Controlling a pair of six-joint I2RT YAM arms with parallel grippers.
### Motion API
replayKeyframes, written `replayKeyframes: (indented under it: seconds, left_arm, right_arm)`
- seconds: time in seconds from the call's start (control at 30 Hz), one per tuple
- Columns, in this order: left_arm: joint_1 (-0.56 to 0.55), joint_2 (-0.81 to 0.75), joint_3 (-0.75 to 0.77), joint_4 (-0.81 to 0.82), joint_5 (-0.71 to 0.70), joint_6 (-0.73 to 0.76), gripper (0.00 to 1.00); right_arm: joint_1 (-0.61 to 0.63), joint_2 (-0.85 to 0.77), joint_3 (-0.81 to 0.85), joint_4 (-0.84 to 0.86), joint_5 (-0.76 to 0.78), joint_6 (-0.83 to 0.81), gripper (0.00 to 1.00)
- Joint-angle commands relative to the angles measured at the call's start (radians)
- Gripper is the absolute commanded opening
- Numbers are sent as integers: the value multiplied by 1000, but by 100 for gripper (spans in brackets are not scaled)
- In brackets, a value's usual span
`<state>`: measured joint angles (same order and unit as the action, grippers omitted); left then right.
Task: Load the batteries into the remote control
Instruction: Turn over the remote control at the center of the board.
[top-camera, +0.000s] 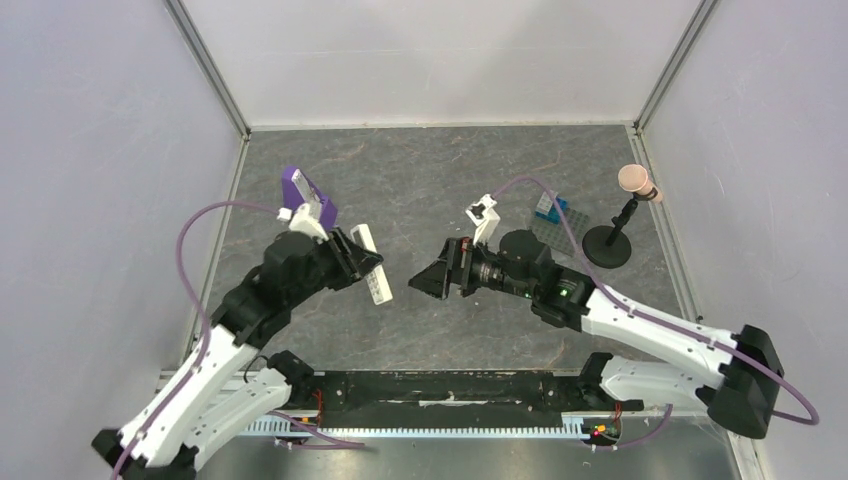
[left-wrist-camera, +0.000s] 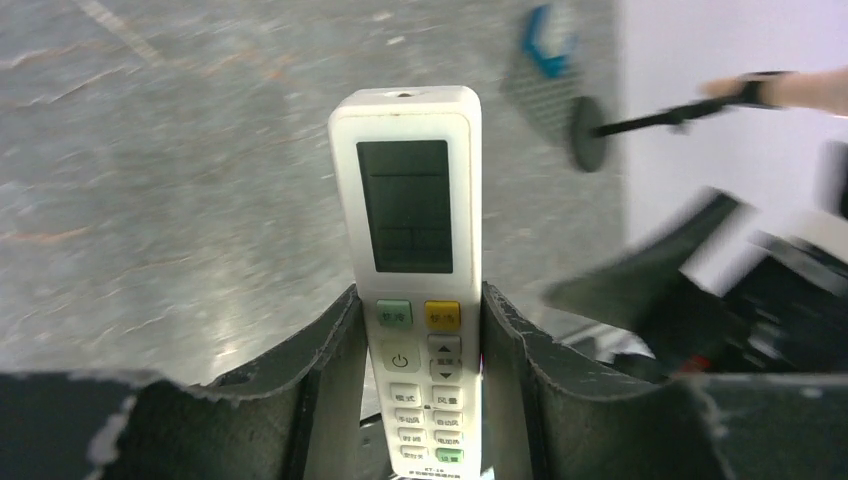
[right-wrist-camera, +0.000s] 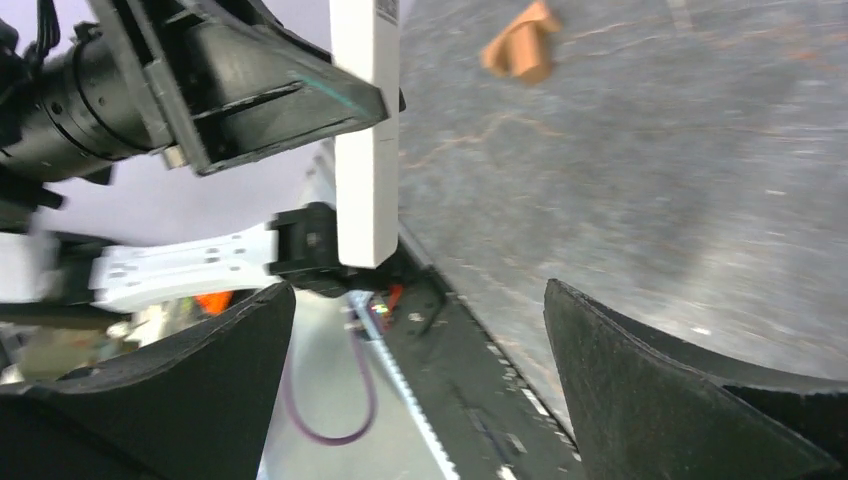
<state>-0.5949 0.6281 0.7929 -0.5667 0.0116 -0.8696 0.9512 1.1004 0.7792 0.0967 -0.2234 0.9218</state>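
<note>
My left gripper (top-camera: 362, 264) (left-wrist-camera: 420, 292) is shut on the remote control (top-camera: 380, 289) (left-wrist-camera: 410, 200), gripping its two long sides at the button end. The white bar sticks out past the fingers, with the grey display and buttons facing the left wrist camera. My right gripper (top-camera: 422, 281) (right-wrist-camera: 418, 290) stands open a short way to the right of the remote, its jaws wide apart with nothing between them. In the right wrist view the remote control (right-wrist-camera: 366, 150) shows as a plain white bar clamped in the left gripper's dark fingers (right-wrist-camera: 285, 90). The batteries are out of view.
A purple wedge-shaped stand (top-camera: 300, 190) sits behind the left gripper. At the back right are a grey mat (top-camera: 560, 228) with a blue piece (top-camera: 548, 205) and a small black stand (top-camera: 608, 245) with a pink head. A blurred orange-brown thing (right-wrist-camera: 520, 45) lies on the table.
</note>
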Motion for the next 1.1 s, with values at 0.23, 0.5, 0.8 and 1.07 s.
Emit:
replayKeyframes:
  seconds: [0.23, 0.5, 0.8, 1.07]
  left_arm:
    - [-6, 600, 88, -28, -242, 105, 2]
    - [-7, 850, 141, 27, -279, 133, 6]
    - [-7, 933, 125, 56, -279, 114, 34]
    - [-7, 814, 121, 7, -253, 113, 75]
  right_arm:
    - [-3, -204, 38, -369, 410, -209, 98]
    - [-3, -274, 49, -461, 453, -218, 98]
    - [-3, -337, 48, -515, 457, -210, 98]
    - [-3, -388, 69, -566, 501, -253, 98]
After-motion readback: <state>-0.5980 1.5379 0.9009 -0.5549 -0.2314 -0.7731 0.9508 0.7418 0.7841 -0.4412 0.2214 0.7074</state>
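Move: The left hand already holds the remote control by its sides. Its laying spot, bare tabletop near the middle of the board, is about 7 cm ahead, 1 cm to the left and 23 cm below. The wooden block stands roughly 17 cm left of that spot and 4 cm farther out, the purple stand some 18 cm left and 19 cm farther out. From the empty right hand the spot is around 11 cm ahead, 10 cm left and 23 cm below. Still pinching the remote control by its sides, the left hand sets it on the tabletop: it sinks about 22 cm while reaching 7 cm forward, the wrist rolling and tipping some 50 degrees so the fingers point down. At the bottom they open and let go, starting to lift. The open right hand backs away to the right, about 12 cm. ##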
